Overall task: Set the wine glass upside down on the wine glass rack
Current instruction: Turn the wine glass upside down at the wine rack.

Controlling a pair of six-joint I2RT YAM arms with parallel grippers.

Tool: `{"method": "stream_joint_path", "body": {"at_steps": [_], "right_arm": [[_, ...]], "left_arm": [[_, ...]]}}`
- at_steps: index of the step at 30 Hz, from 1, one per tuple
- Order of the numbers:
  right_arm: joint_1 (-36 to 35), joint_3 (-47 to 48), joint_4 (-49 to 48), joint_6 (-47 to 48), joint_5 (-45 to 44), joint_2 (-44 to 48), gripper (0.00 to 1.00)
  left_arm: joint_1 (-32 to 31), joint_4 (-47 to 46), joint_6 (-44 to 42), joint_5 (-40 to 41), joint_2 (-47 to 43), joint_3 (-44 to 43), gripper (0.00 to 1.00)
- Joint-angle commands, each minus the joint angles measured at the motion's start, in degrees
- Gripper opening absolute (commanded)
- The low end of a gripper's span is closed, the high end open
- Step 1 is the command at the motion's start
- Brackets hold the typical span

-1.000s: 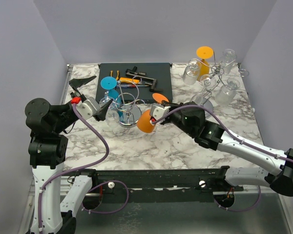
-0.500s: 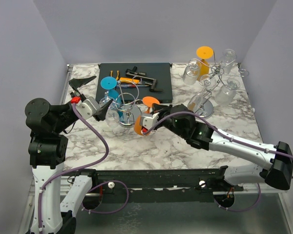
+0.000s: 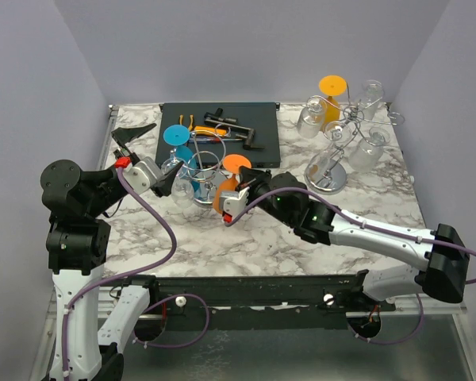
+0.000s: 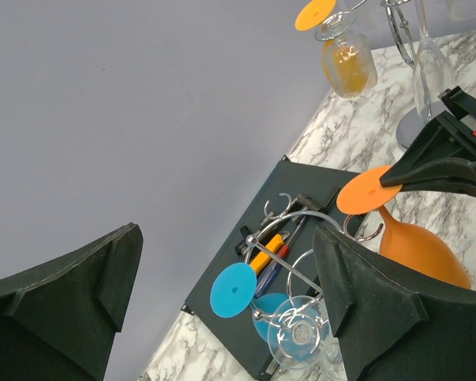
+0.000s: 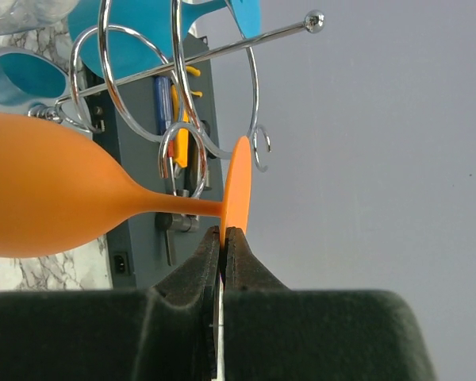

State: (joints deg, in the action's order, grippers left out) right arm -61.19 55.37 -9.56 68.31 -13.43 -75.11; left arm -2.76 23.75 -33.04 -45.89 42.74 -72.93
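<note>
The orange wine glass (image 3: 220, 198) hangs bowl down, its round foot (image 5: 239, 186) on top. My right gripper (image 3: 239, 184) is shut on the rim of that foot (image 4: 370, 190). The stem (image 5: 170, 205) lies at a curled hook (image 5: 182, 159) of the chrome wine glass rack (image 3: 206, 171); I cannot tell whether it rests in the hook. A blue glass (image 4: 236, 290) and a clear glass (image 4: 299, 341) hang upside down on this rack. My left gripper (image 3: 168, 178) stands wide open just left of the rack, holding nothing.
A black mat (image 3: 219, 131) with small tools lies behind the rack. At the back right a second chrome rack (image 3: 333, 151) carries clear glasses and an orange one (image 3: 331, 99). The black flat piece (image 3: 135, 131) at the back left is a finger of my open left gripper.
My right arm has carried the orange glass left, from the table's middle up to the near rack's hooks. The left arm has not moved.
</note>
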Motion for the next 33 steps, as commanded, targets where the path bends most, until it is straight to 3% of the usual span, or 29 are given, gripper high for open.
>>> {"method": "stream_joint_path", "body": {"at_steps": [1,24,26,33], "right_arm": [[-0.43,-0.7,-6.39,3.5,-0.58,-1.15,0.0],[-0.64,1.44,-8.46,2.15,2.1,-7.82,0.01],[-0.62,2.72,-5.65,0.21,3.07,-7.79,0.09],[-0.6,3.93,0.87,-2.93,4.93,-6.3,0.52]], "left_arm": [[-0.05,0.87,0.35,0.68,-0.4,0.33,0.96],[-0.04,0.91,0.18,1.38,-1.15,1.2,0.96],[-0.04,0.93,0.04,1.61,-1.42,1.36,0.96],[-0.05,0.92,-0.44,1.57,-1.78,2.0,0.96]]}}
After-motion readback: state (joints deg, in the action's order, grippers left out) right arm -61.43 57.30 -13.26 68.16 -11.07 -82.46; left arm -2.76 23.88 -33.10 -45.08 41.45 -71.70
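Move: The right hand holds the orange wine glass upside down by its foot. The rack's free hook lies about 4 cm to its left, 2 cm ahead and 3 cm lower. From this hand the rack's pole stands some 10 cm left and 6 cm ahead; the hanging blue glass is roughly 16 cm left, 9 cm ahead and a little lower. For the idle left hand, the hook is about 15 cm right, 5 cm ahead and 19 cm below. Leftward at first, easing slightly forward and up, the right hand carries the orange glass's stem in towards the rack's free hook, then sinks while still going left: about 3 cm left and 2.5 cm down in all. The wrist hardly turns. Near the bottom the fingers open to almost half, letting go of the foot yet staying on either side of it. ##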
